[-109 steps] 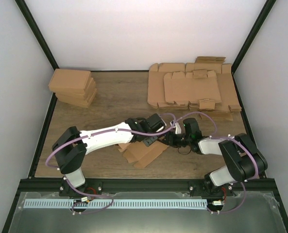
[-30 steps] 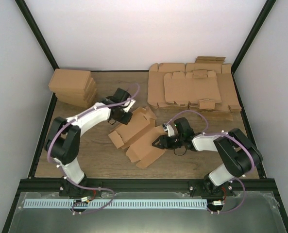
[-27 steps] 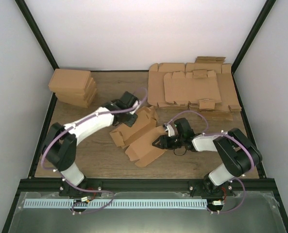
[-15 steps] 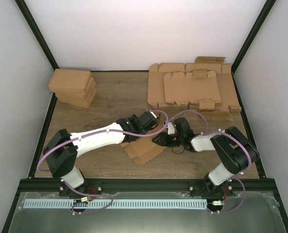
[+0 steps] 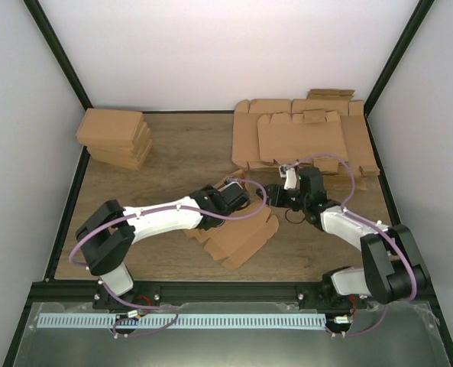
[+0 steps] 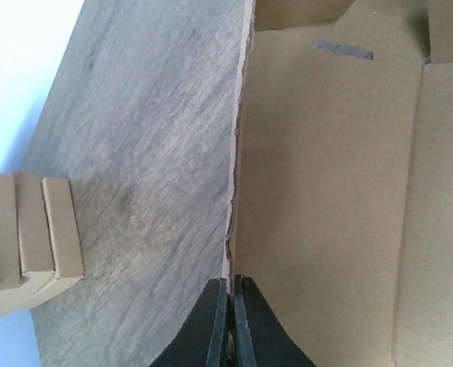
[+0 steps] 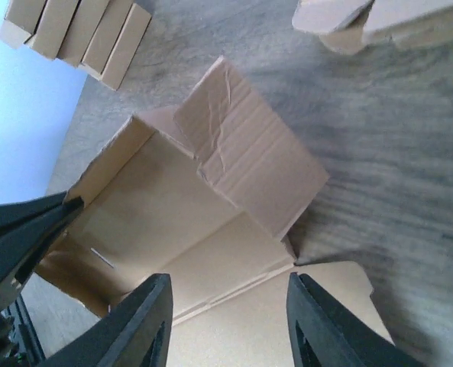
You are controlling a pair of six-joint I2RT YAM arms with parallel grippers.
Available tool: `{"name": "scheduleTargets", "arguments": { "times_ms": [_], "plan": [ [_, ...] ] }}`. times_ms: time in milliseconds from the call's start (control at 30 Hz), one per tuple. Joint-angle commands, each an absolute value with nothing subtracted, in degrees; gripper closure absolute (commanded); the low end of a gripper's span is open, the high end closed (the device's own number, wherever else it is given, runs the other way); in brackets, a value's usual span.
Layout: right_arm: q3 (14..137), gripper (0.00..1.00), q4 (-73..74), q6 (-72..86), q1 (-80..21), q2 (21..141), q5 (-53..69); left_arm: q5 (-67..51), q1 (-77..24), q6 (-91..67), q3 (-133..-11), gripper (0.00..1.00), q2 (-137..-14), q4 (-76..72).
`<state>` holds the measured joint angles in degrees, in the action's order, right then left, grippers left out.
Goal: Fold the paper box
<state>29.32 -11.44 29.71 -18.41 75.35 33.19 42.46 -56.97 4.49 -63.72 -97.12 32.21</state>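
The paper box (image 5: 241, 235) lies partly folded near the middle of the table, one wall raised. My left gripper (image 5: 240, 196) reaches over it from the left. In the left wrist view that gripper (image 6: 231, 289) is shut on the upright cardboard edge of the box (image 6: 325, 191). My right gripper (image 5: 274, 191) hovers just behind the box's right end. The right wrist view shows this gripper (image 7: 230, 310) open above the box (image 7: 211, 222), with nothing between its fingers (image 7: 153, 317). The left gripper's black fingers (image 7: 24, 229) show at the box's far wall.
A stack of folded brown boxes (image 5: 115, 138) stands at the back left. Many overlapping flat cardboard sheets (image 5: 306, 141) cover the back right. Bare wooden table (image 5: 180, 149) lies between them. Dark frame rails run along the table's sides and front.
My left arm swung from the back left to the box and shut on its edge. My right gripper backed away from the box's front right to behind it. The box shifted slightly.
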Motion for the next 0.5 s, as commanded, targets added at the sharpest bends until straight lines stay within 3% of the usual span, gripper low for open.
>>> {"name": "scheduleTargets", "arguments": {
  "times_ms": [0,67,133,467],
  "plan": [
    [36.85,0.52,-6.78,25.69,-17.08,79.19,34.24,46.66,-58.07,4.82,-63.10,0.96,-95.63,30.58],
    [40.42,0.40,-6.10,23.18,-16.95,82.67,35.02,47.64,-58.56,5.59,-62.84,0.96,-95.26,30.26],
    [42.44,0.36,-7.20,22.33,-16.47,85.54,34.31,48.20,-59.13,6.42,-63.07,0.96,-95.04,30.31],
    [52.14,0.34,-15.88,28.86,-12.46,100.94,42.93,58.98,-63.15,11.57,-63.31,0.96,-97.04,29.77]
  ]
}}
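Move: Some 4 cm ahead, 6 cm to the left and 4 cm below the open, empty right hand stands the upright corner flap of the paper box. The box's loose panels lie about 12 cm back, 4 cm left and 10 cm down from that hand; the pile of flat sheets is centred around 18 cm ahead, 13 cm right and 10 cm below it. From the left hand, the same flap is roughly 8 cm to the right, 2 cm ahead and 3 cm lower. Sweeping forward about 9 cm past the upright flap towards the pile of flat sheets, the right hand opens its fingers wider, rising about a centimetre before sinking slightly below its starting height. The left hand keeps the box wall's edge pinched, raising it some 2 cm while tipping the fingers up and rolling its left side up, under 10 degrees in all. ##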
